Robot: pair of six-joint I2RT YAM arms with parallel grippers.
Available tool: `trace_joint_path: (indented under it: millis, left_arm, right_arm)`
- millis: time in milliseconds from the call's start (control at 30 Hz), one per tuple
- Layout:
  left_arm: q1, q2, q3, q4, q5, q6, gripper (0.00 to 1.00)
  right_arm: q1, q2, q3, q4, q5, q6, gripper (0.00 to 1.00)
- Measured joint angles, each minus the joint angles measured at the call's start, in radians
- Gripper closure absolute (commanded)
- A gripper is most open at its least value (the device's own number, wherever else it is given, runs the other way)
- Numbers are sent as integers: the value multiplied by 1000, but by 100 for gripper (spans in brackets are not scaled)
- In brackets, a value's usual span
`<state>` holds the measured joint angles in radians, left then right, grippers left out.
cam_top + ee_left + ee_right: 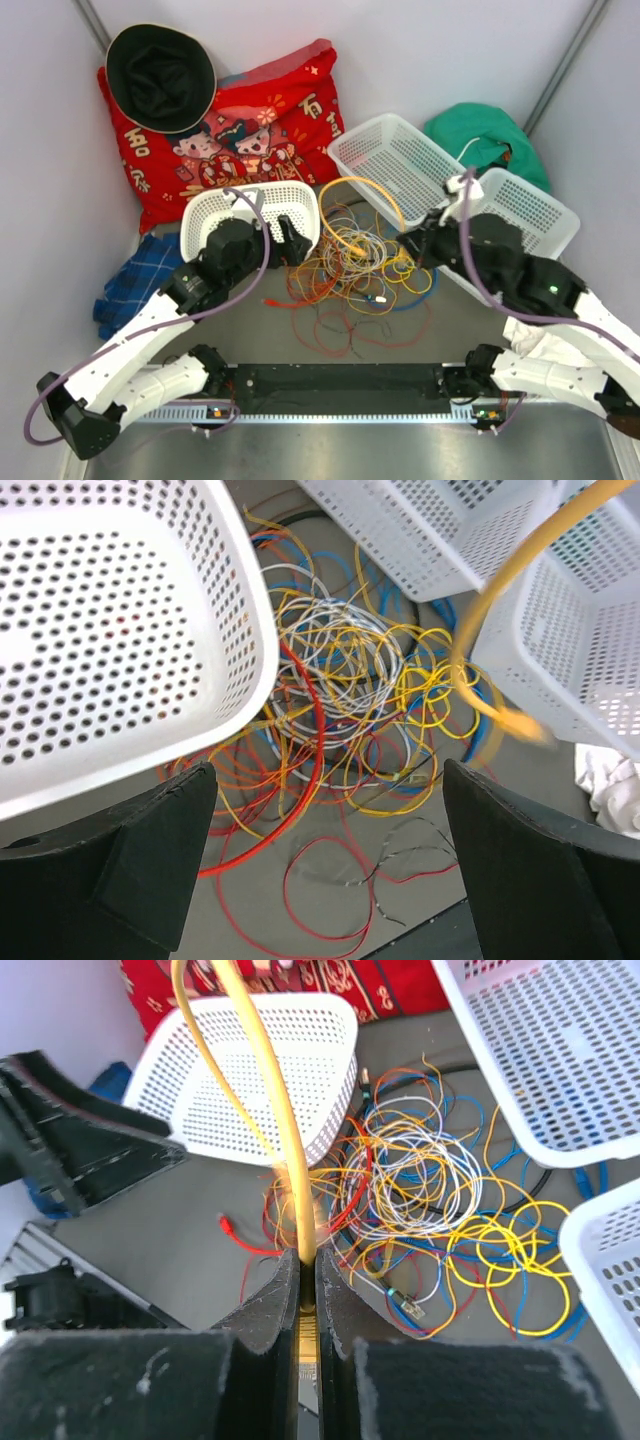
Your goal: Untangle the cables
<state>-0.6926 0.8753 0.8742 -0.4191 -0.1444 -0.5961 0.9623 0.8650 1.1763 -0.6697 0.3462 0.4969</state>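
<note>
The cables [350, 268] lie as a tangle of red, orange, yellow, blue and grey-white wires mid-table, also seen from the left wrist [350, 710] and right wrist [420, 1190]. My right gripper [406, 243] [308, 1260] is shut on a thick yellow cable [270, 1100] just above its plug. That cable [372, 192] arcs up and back down into the pile. It crosses the left wrist view [510, 570], blurred. My left gripper [298, 248] [330, 860] hovers wide open over the tangle's left edge, above loose red loops, with nothing between its fingers.
A white basket [290, 187] sits beside the left gripper. Two more white baskets [385, 150] [540, 210] stand at the right, behind the right arm. Red pillow [270, 130], black hat [160, 75], green cloth [490, 135], blue plaid cloth [135, 275] ring the back.
</note>
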Motion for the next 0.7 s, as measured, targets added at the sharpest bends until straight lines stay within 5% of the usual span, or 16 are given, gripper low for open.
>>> trace_joint_path:
  millis: [700]
  left_arm:
    - [0,101,8,479,315,32,1]
  right_arm:
    - [2,-99,42,-200,-87,-6,100]
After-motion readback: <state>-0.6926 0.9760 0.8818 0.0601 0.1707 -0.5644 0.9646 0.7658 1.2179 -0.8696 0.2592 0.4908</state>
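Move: The yellow cable, already pinched in the right fingers, arches between the hands. Its bend is about 9 cm ahead of the left hand, 9 cm to its right and 6 cm higher; its free end is level ahead, some 12 cm right and 4 cm lower. The cable pile is about 7 cm ahead, 15 cm right and 23 cm below, the left white basket 13 cm ahead, 12 cm left and 20 cm below. From the right hand the bend is some 14 cm ahead, 11 cm left. Up and to the right, about 8 cm each way, the open left hand swings in towards the bend of the yellow cable, its fingertips lifting and turning clockwise as the wrist rolls its left side down; the rise levels off at the end. The right hand keeps its pinch on the cable and draws back about 4 cm and right some 3 cm. ##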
